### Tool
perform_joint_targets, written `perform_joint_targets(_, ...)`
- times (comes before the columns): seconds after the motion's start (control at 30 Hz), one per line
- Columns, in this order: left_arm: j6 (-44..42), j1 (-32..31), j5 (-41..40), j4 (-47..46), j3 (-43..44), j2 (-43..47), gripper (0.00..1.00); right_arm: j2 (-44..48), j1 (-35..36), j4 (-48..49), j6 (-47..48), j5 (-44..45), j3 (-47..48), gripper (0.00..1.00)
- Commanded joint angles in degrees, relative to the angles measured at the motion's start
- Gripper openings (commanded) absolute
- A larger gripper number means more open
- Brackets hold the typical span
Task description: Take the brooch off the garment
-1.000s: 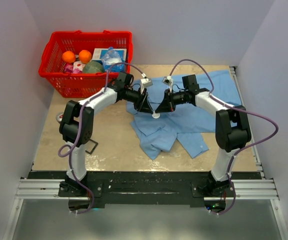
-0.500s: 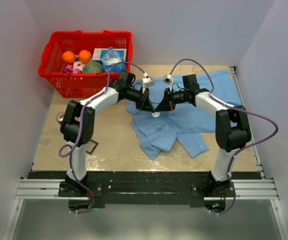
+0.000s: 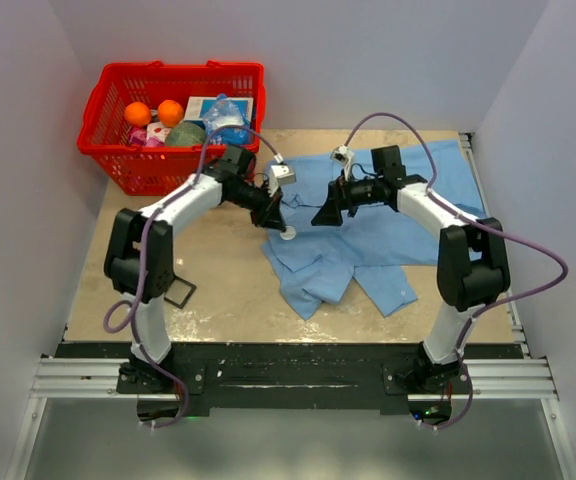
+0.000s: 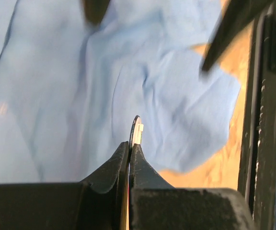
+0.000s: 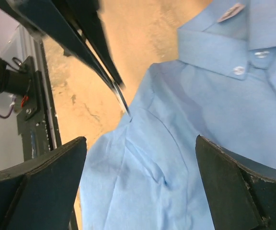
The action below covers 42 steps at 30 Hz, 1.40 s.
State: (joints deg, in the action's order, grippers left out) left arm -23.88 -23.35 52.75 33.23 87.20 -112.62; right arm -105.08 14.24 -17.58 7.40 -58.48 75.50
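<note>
The light blue shirt [image 3: 388,230] lies crumpled on the right half of the table. My left gripper [image 3: 280,220] is shut on the brooch [image 3: 288,235], a small thin disc that shows pale from above, held just over the shirt's left edge. In the left wrist view the jaws [image 4: 129,146] pinch the disc [image 4: 136,130] edge-on above the cloth [image 4: 56,96]. My right gripper [image 3: 320,216] is open and empty, a little to the right over the shirt. The right wrist view shows its fingers wide apart [image 5: 140,140] over the shirt [image 5: 200,110], with the disc [image 5: 122,101] in the left fingers [image 5: 90,43].
A red basket [image 3: 118,165] with oranges and other items stands at the back left. A black square frame [image 3: 181,292] lies near the left arm's base. Bare tan tabletop [image 3: 218,280] lies left of the shirt. White walls close in both sides.
The two grippers were together at one spot on the shirt. Now the left one has pulled away to the left with the disc, and the right one has drawn back and stands open.
</note>
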Motion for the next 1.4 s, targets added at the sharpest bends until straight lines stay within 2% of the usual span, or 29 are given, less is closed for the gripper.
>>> perform_joint_targets(0.0,-13.4,6.5,-15.8,19.1,-1.4,11.4,0.00,5.0,-3.1,-1.6,1.0,4.2,0.5,0.99)
perform_joint_targets(0.13,-13.0,12.2,-27.2,20.6,-10.7,25.0,0.00,4.9,-4.1,-1.3,-2.0,7.1,1.4,0.99)
perform_joint_targets(0.23,-13.3,12.9,-37.4,18.6,-19.4,34.4,0.00,4.4,-4.0,-0.5,-3.7,8.1,1.9,0.99)
perform_joint_targets(0.3,-11.0,12.9,-45.9,15.5,-26.4,38.4,0.00,3.5,-4.1,0.5,-5.3,8.0,2.2,0.99)
perform_joint_targets(0.33,-9.9,12.9,-47.6,14.0,-28.2,41.3,0.00,3.3,-4.1,1.6,-6.0,8.0,2.2,0.99)
perform_joint_targets(0.5,-9.6,14.6,-54.3,11.9,-36.4,44.5,0.00,2.9,-4.1,4.5,-9.6,6.7,1.7,0.99)
perform_joint_targets(0.67,-10.5,14.7,-56.7,9.5,-39.6,44.9,0.00,2.5,-4.1,4.2,-9.8,8.2,1.4,0.99)
perform_joint_targets(0.9,-8.9,14.7,-54.9,7.3,-43.0,44.9,0.00,3.4,-4.0,4.2,-9.5,10.0,-0.2,0.99)
perform_joint_targets(1.37,-9.5,14.7,-59.0,3.9,-46.2,44.4,0.00,6.6,-4.0,2.8,-7.8,12.3,-3.6,0.99)
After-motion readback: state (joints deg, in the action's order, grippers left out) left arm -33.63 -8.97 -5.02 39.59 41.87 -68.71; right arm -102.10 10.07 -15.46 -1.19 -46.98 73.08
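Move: The left gripper already holds the brooch, clear of the garment. The black frame, where it goes, lies about 28 cm to that gripper's left, 13 cm back and 10 cm below. The can stands some 39 cm left, about level with it fore and aft; the red basket is roughly 25 cm left and 21 cm ahead. The garment's middle is about 19 cm right. From the right gripper, the frame lies some 37 cm left, 16 cm back. Carry the brooch in the shut left gripper to the left, close to 30 cm, away from the garment to over the black frame; rise a few centimetres first, then come back about 11 cm and sink, slowing above the frame, while rolling the fingers from pointing right to nearly straight down. Draw the open right gripper about 4 cm right and 3 cm forward, turning it slightly clockwise. ##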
